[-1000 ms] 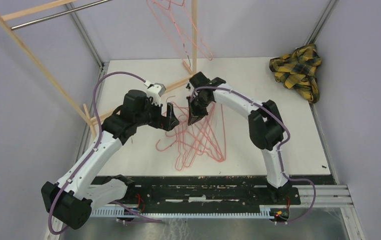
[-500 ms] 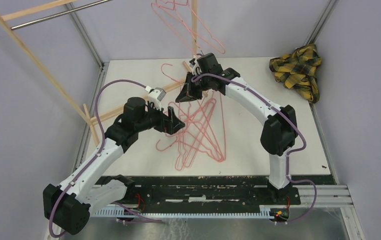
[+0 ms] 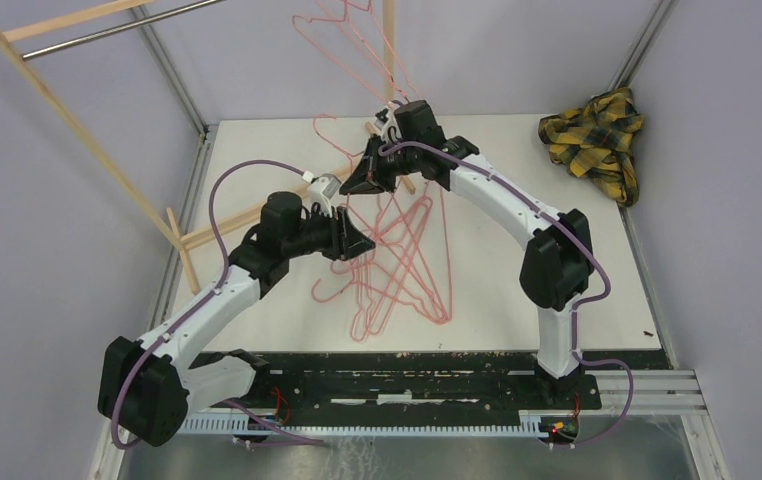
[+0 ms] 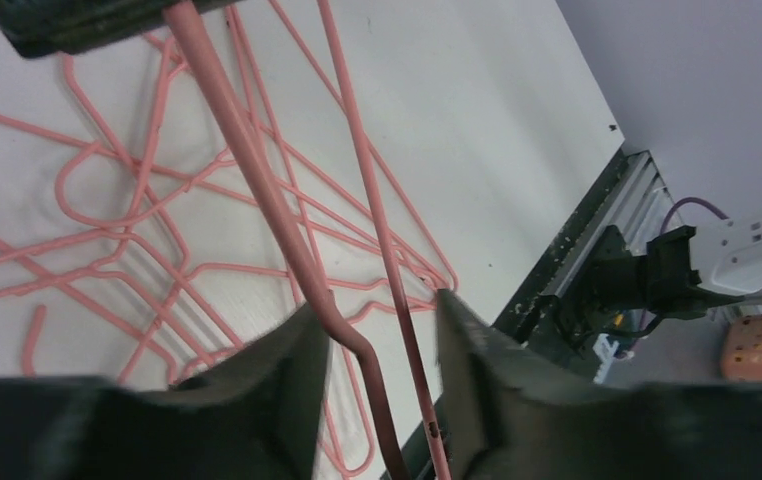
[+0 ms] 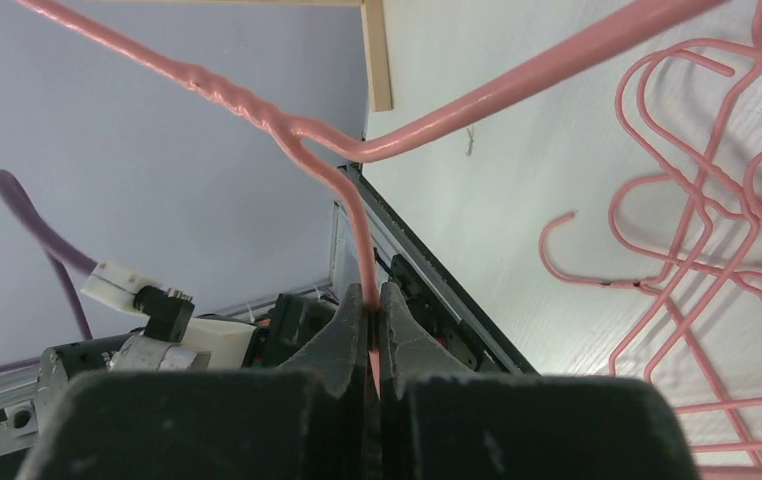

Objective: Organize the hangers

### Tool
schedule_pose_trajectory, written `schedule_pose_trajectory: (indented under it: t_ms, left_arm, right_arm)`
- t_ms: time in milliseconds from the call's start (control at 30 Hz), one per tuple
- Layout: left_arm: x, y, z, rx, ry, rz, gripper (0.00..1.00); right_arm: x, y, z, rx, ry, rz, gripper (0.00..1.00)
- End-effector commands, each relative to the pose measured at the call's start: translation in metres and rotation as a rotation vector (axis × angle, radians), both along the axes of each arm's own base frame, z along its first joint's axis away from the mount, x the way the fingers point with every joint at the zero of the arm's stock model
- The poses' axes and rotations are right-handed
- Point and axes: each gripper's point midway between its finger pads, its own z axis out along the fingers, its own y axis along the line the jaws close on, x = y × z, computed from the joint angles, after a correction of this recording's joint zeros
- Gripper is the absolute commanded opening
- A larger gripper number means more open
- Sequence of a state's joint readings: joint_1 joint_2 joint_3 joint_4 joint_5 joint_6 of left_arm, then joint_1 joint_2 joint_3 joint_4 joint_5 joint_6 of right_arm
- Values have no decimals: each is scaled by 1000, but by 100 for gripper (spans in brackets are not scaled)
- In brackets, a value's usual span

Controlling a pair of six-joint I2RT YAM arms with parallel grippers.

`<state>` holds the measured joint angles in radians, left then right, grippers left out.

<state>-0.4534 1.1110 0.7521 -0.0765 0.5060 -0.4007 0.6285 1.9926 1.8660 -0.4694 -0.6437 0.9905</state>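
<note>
My right gripper (image 3: 370, 180) is shut on the thin wire of one pink hanger (image 5: 337, 150), just below its twisted neck, and holds it up off the table. Its hook (image 3: 328, 130) points back-left. My left gripper (image 4: 377, 370) is lower and to the left (image 3: 353, 241). It is open, with two wires of that lifted hanger (image 4: 257, 180) running between its jaws, the thicker one against the left finger. Several more hangers (image 3: 397, 275) lie tangled on the white table below. Others hang from the rack (image 3: 352, 50) at the back.
The wooden rack frame (image 3: 77, 130) with its metal bar (image 3: 107, 30) leans along the left. Its upright post (image 3: 389, 60) stands just behind my right gripper. A yellow-black plaid cloth (image 3: 597, 135) lies at the back right corner.
My right gripper rose from the pile and moved back-left, taking one hanger up with it. My left arm shifted right, so its gripper now sits around the hanger's lower wires.
</note>
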Motion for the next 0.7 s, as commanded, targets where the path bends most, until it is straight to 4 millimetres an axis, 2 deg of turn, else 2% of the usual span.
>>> schedule_pose_trajectory:
  t_ms: [0, 67, 100, 167, 233, 333, 400, 500, 567, 667]
  left_arm:
    - [-5, -7, 1, -26, 6, -47, 40]
    - [-5, -4, -4, -8, 14, -36, 6]
    - [-5, -3, -6, -3, 13, -34, 3]
    - [-4, 0, -8, 11, 12, -15, 3]
    - [1, 9, -13, 61, 31, 36, 3]
    - [12, 29, -17, 187, 42, 135, 3]
    - [22, 53, -13, 282, 31, 257, 3]
    - [30, 93, -1, 418, 3, 428, 3]
    - [30, 116, 9, 488, -20, 523, 3]
    - [33, 151, 40, 543, -89, 696, 3]
  right_arm:
    - [-5, 10, 46, 129, -44, 33, 1]
    - [-6, 8, 43, 117, -46, 33, 3]
    - [-6, 6, 41, 107, -45, 30, 7]
    - [-4, -1, 33, 71, -44, 20, 18]
    - [-6, -16, 14, -21, -23, 8, 29]
    - [-6, -57, -17, -194, -39, -20, 46]
    - [-8, -90, -35, -310, -45, -55, 61]
    - [-13, -139, -56, -471, -60, -99, 70]
    - [-16, -168, -66, -572, -72, -119, 71]
    - [-22, -194, -73, -676, -98, -123, 71]
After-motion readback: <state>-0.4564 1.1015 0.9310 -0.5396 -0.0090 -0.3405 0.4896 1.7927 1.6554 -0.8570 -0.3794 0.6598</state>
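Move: The hanger's wire already runs between the left hand's half-closed fingers; the hanger's middle is about 6 cm ahead, 1 cm left and 3 cm above them. The hanger pile lies roughly 3 cm ahead, 6 cm right and 18 cm below. From the right hand, still pinching the hanger near its neck, its middle is some 4 cm back, 1 cm right and 4 cm down. Left gripper shuts on the hanger and swings 9 cm left; right releases, withdrawing 15 cm right and down. ##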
